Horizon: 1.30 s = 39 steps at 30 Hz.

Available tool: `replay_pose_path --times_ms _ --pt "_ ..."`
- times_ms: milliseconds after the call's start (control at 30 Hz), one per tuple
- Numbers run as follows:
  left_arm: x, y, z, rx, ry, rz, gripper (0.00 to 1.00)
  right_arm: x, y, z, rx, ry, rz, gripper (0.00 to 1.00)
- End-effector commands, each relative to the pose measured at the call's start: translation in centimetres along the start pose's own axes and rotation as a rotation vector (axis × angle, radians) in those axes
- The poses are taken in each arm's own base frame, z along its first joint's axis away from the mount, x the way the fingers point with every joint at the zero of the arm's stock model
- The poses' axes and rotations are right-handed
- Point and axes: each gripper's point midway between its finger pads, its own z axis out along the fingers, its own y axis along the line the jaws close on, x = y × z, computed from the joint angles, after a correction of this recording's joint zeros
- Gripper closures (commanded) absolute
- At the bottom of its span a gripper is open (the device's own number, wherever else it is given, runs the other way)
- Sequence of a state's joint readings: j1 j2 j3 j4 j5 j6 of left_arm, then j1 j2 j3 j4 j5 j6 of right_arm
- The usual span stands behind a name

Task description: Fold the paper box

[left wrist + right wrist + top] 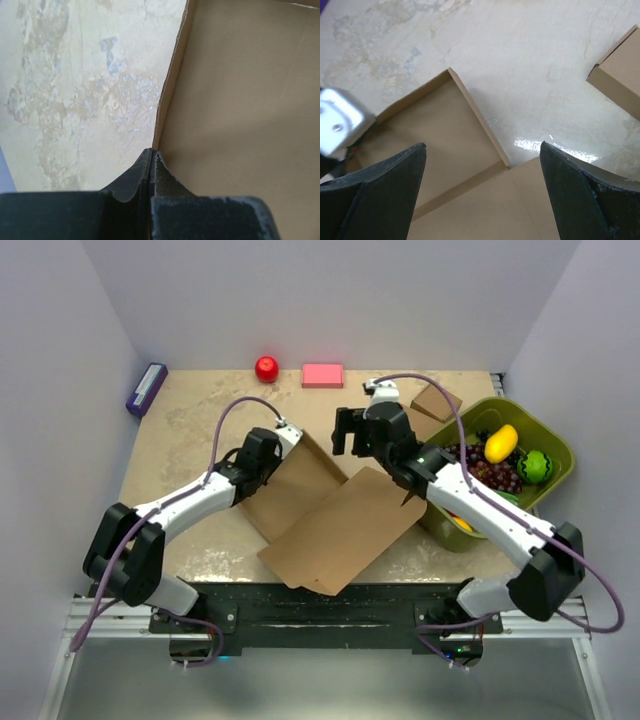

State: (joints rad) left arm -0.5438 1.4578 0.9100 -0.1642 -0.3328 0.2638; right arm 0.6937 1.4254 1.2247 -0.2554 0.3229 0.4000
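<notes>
The paper box [340,528] lies in the middle of the table as a big brown cardboard sheet, with one wide flat panel and a shallow tray part [300,478] with raised walls. My left gripper [277,446] is shut on the tray's left wall; in the left wrist view its fingertips [151,153] pinch the thin cardboard edge [170,85]. My right gripper [346,431] hangs open over the box's far corner. In the right wrist view the gripper [482,145] has its fingers spread wide over the tray [440,125], holding nothing.
A green bin [536,426] with a yellow fruit [501,443], grapes and a green fruit stands at the right. A small closed brown box [436,401] sits behind my right arm. Along the back edge are a red ball [266,368], a pink block [323,374] and a purple object [146,388].
</notes>
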Motion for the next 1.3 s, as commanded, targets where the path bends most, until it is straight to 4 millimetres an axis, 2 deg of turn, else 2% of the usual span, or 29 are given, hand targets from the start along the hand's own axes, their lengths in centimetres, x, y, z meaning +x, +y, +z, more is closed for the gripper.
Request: replay_pose_path --times_ms 0,33,100,133,200,267,300,333,400,433,533,567,600,767,833,933,1033,1100,1267 --pt "1.8 1.3 0.8 -0.036 0.094 -0.078 1.00 -3.8 -1.0 -5.1 0.022 -0.074 0.065 0.01" --pt "2.4 1.4 1.1 -0.047 0.121 -0.091 1.00 -3.1 -1.6 -5.7 0.040 -0.056 0.071 0.01" --pt "3.3 1.6 1.2 -0.059 0.154 -0.096 1.00 -3.5 -2.4 -7.5 0.052 -0.073 0.094 0.01" --pt "3.7 1.9 1.3 -0.080 0.171 -0.099 1.00 -2.7 -2.8 -8.0 0.060 -0.052 0.105 0.01" --pt "4.2 2.5 1.3 -0.108 0.191 -0.103 1.00 -2.5 -3.0 -9.4 0.043 -0.048 0.129 0.01" --pt "4.5 3.1 1.2 -0.135 0.202 -0.110 1.00 -1.2 -3.3 -10.1 0.042 -0.006 0.157 0.01" --pt "4.5 3.3 1.2 -0.140 0.202 -0.117 1.00 -1.1 -2.9 -11.0 0.005 0.000 0.180 0.01" --pt "4.6 3.4 1.2 -0.140 0.203 -0.121 1.00 0.4 -3.1 -11.2 0.004 0.039 0.204 0.01" --pt "4.5 3.5 1.2 -0.142 0.200 -0.121 1.00 1.6 -2.6 -11.8 -0.034 0.067 0.244 0.01" --pt "4.4 3.6 1.2 -0.142 0.198 -0.122 1.00 2.9 -2.4 -12.3 -0.068 0.098 0.283 0.01" --pt "4.3 3.4 1.2 -0.133 0.194 -0.126 1.00 4.7 -1.5 -12.6 -0.138 0.123 0.363 0.01" --pt "4.3 3.4 1.2 -0.129 0.195 -0.128 1.00 4.8 -1.1 -12.7 -0.159 0.120 0.382 0.01" --pt "4.3 3.4 1.1 -0.129 0.196 -0.132 1.00 4.5 -0.7 -12.7 -0.184 0.109 0.402 0.01" --pt "5.0 2.5 0.8 -0.101 0.228 -0.181 1.00 0.6 2.8 -13.4 -0.379 0.004 0.528 0.01" --pt "5.6 2.1 0.6 -0.088 0.251 -0.192 1.00 -1.1 3.6 -13.7 -0.413 -0.033 0.548 0.01" --pt "5.8 1.6 0.4 -0.066 0.257 -0.197 1.00 -2.6 3.6 -13.5 -0.393 -0.063 0.547 0.01" --pt "5.5 1.7 0.3 -0.062 0.255 -0.204 1.00 -3.1 3.4 -12.8 -0.358 -0.074 0.543 0.01" --pt "5.2 1.6 0.2 -0.054 0.248 -0.209 1.00 -2.3 3.1 -11.5 -0.311 -0.042 0.523 0.02" --pt "4.7 1.6 -0.1 -0.039 0.230 -0.216 1.00 -3.5 4.5 -10.1 -0.329 -0.032 0.489 0.07"
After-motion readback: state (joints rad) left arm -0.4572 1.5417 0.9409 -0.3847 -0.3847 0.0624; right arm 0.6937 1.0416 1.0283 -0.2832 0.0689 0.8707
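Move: The big lid panel slopes out from the tray's right side, its middle some 11 cm back from the empty right hand, straight in line sideways and about 14 cm lower; the tray's middle is roughly 14 cm left of that hand, 1 cm ahead and 17 cm down, the green bin about 35 cm right, level and 16 cm lower. The left hand already pinches the tray wall, the tray's middle 5 cm to its right, level and 4 cm below; its table spot lies 5 cm left, 2 cm back, 8 cm down. Keeping the tray's left wall pinched in its shut fingers, the left hand carries it about 5 cm left and 5 cm down towards the table, easing slightly back and swinging the tray some 15 degrees counter-clockwise. The wide-open right hand rises back and to the right, dips as it draws 12–13 cm back, then swings up and left towards the lid's right face with a little forward at the end, rolling its left side up by some 30 degrees; its fingers stay open beside the panel, and contact can't be made out. ##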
